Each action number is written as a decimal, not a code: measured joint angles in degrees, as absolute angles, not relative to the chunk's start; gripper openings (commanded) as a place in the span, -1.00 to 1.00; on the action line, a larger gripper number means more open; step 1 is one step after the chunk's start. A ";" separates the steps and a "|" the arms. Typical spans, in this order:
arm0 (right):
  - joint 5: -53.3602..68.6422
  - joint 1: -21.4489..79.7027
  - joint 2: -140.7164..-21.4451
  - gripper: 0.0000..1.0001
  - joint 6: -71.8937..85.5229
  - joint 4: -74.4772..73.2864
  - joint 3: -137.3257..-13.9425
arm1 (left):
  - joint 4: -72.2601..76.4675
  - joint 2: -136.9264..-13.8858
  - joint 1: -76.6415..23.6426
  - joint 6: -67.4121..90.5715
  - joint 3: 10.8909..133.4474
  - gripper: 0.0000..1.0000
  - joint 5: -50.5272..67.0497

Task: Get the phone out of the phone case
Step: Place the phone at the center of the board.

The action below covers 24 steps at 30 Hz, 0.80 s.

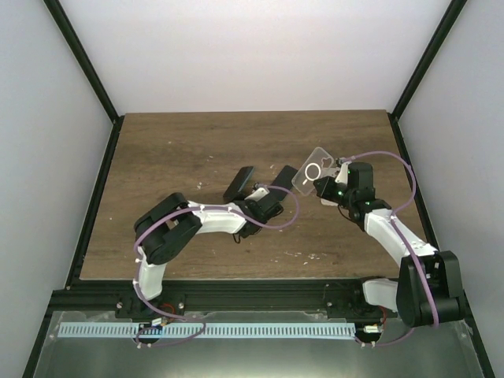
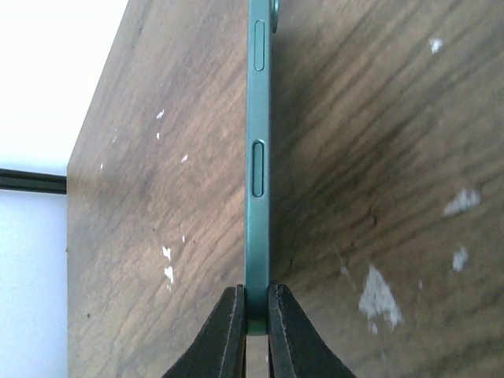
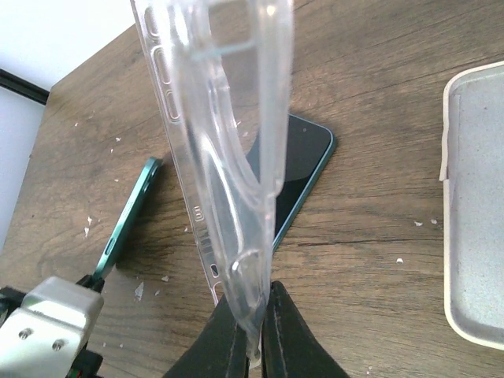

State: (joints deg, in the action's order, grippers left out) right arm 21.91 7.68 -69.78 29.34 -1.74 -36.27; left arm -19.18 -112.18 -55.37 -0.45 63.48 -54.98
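A green phone point(image 2: 257, 157) stands on its long edge over the wooden table, its side buttons facing the left wrist camera. My left gripper point(image 2: 256, 315) is shut on its near end. From above it is a dark slab point(image 1: 239, 183) ahead of the left gripper point(image 1: 255, 198), and the right wrist view shows it edge-on point(image 3: 130, 216). The clear phone case point(image 3: 228, 142) is empty and lifted off the table. My right gripper point(image 3: 253, 346) is shut on its lower corner. From above, the case point(image 1: 313, 169) hangs in front of the right gripper point(image 1: 329, 187), apart from the phone.
A second dark-screened phone with a green rim point(image 3: 307, 153) lies flat on the table behind the case, between the two grippers point(image 1: 283, 177). A cream tray point(image 3: 472, 236) sits to the right of the case. The tabletop point(image 1: 173, 150) has white flecks.
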 measured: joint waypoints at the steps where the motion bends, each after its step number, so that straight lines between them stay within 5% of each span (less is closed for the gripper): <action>1: 21.93 7.68 -69.78 -0.99 29.34 -1.72 -36.27 | -18.96 -112.92 -55.16 -0.51 64.47 -0.76 -55.05; 11: 19.88 7.68 -69.78 -0.99 28.47 -1.89 -36.27 | -21.23 -113.60 -54.63 4.01 67.35 0.09 -49.19; 24: 16.67 7.66 -61.93 -0.99 10.79 -10.63 -44.27 | -26.57 -92.01 -54.61 10.79 63.46 0.50 -35.83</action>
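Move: The teal phone, still pinched by its near end in the left gripper and propped on its edge low over the board, has its middle about 6 cm ahead of the left hand and 1 cm below. The other phone lies some 14 cm right, 7 cm ahead and 3 cm below. From the right hand, the teal phone is roughly 26 cm left, 6 cm ahead, 10 cm below; the beige case is about 5 cm right, 5 cm ahead, 12 cm below. Open the left gripper to about three-quarters and let go of the teal phone, easing the hand some 2 cm right with a slight dip, then lift it about 8 cm off the board and draw it back a little, rolling its left side down some 30 degrees. Late on, raise the right gripper about 7 cm and tilt it upward, keeping the clear case pinched. ##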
